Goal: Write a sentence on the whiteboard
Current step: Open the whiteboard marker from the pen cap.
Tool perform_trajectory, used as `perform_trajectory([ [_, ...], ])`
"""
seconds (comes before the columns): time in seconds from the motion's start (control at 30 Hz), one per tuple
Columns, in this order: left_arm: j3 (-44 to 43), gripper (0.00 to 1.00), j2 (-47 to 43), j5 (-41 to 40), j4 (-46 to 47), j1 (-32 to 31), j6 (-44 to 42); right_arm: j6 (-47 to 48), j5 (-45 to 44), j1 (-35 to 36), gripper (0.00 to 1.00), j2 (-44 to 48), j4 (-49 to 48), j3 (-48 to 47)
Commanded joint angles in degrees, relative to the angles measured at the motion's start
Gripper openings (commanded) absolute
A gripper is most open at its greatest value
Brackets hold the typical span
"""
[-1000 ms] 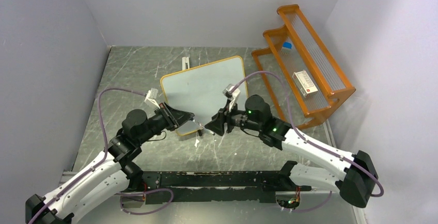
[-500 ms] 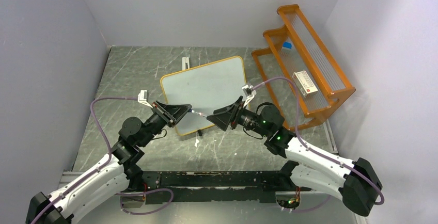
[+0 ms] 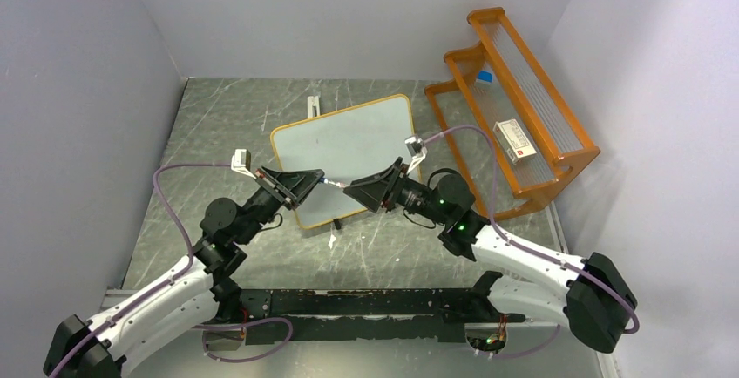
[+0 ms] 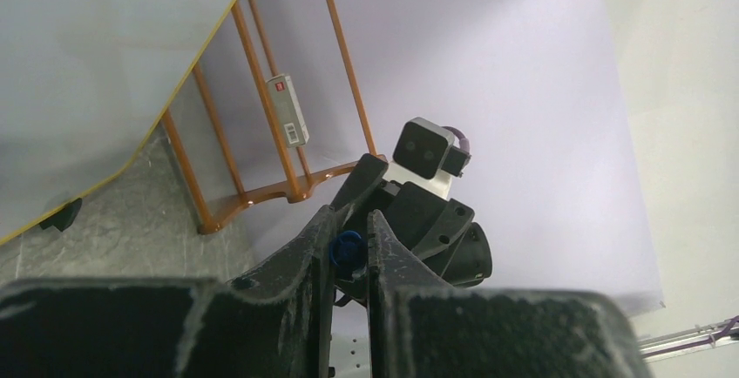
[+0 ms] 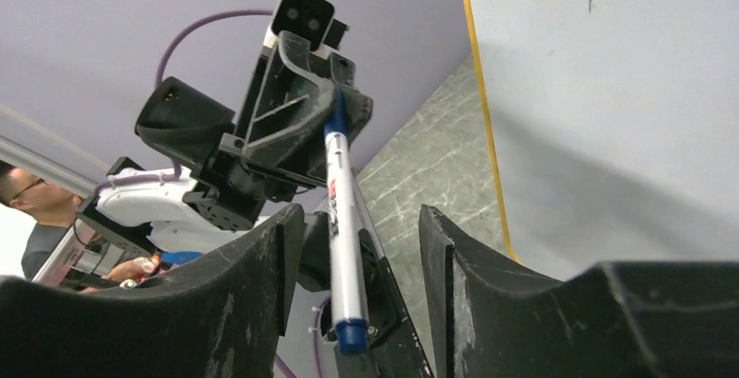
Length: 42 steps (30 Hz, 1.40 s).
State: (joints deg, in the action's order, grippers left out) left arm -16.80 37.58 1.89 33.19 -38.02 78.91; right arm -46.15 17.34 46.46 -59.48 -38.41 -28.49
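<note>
The whiteboard (image 3: pixel 349 138) lies flat mid-table, with a thin tan-orange frame. It also shows in the left wrist view (image 4: pixel 87 56) and the right wrist view (image 5: pixel 610 91). My left gripper (image 3: pixel 319 178) hovers over the board's near edge, shut on the blue cap end (image 4: pixel 347 247) of a white marker (image 5: pixel 342 195). The marker points toward my right gripper (image 3: pixel 349 192). In the right wrist view my right gripper (image 5: pixel 359 217) is open, its fingers on either side of the marker's barrel without touching it. The barrel lies nearer the left finger.
An orange wooden rack (image 3: pixel 514 91) stands at the right, with a small white box (image 3: pixel 514 140) and a blue-capped item (image 3: pixel 484 76) on it. A small white piece (image 3: pixel 332 240) lies near the board's front foot. A white object (image 3: pixel 314 104) lies behind the board.
Both grippers have risen a little higher above the table by the board's near edge. The right gripper has moved left, so its open jaws now straddle the marker held by the left.
</note>
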Motion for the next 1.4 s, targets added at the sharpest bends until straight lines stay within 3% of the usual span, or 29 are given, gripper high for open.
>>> perform_trajectory([
  [0.0,0.7,0.05,0.6,0.2,5.0,0.4,0.9,-1.0,1.6,-0.3,0.52,-1.2,-5.0,-2.6],
  [0.83,-1.0,0.05,2.6,0.7,5.0,0.4,-0.6,0.5,6.0,-0.3,0.21,-3.8,-3.2,-5.5],
  [1.37,-0.5,0.05,2.6,0.1,5.4,0.4,0.5,1.7,9.9,-0.2,0.25,-3.9,-2.7,-6.4],
])
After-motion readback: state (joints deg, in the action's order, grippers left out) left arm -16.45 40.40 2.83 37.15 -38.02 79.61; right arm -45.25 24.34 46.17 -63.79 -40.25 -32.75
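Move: The marker, held by its blue cap in the left fingers, points at the right hand. Its middle is about 3 cm left of the right hand, 1 cm ahead and 1 cm above, with the butt already between the open fingers. Some 25 cm below the right hand, the whiteboard's middle lies 20 cm ahead and 2 cm left, the black clip 4 cm ahead and 4 cm left. From the left hand, the marker's middle is 5 cm right, 1 cm back and 1 cm below. Up and to its left, about 1.5 cm each way, the right hand eases farther along the marker towards the cap while its fingers close from just over half open until they pinch the white barrel. The wrist turns some 5 degrees counter-clockwise, and late on the hand creeps barely half a centimetre back. The left hand stays in place, still gripping the cap. ##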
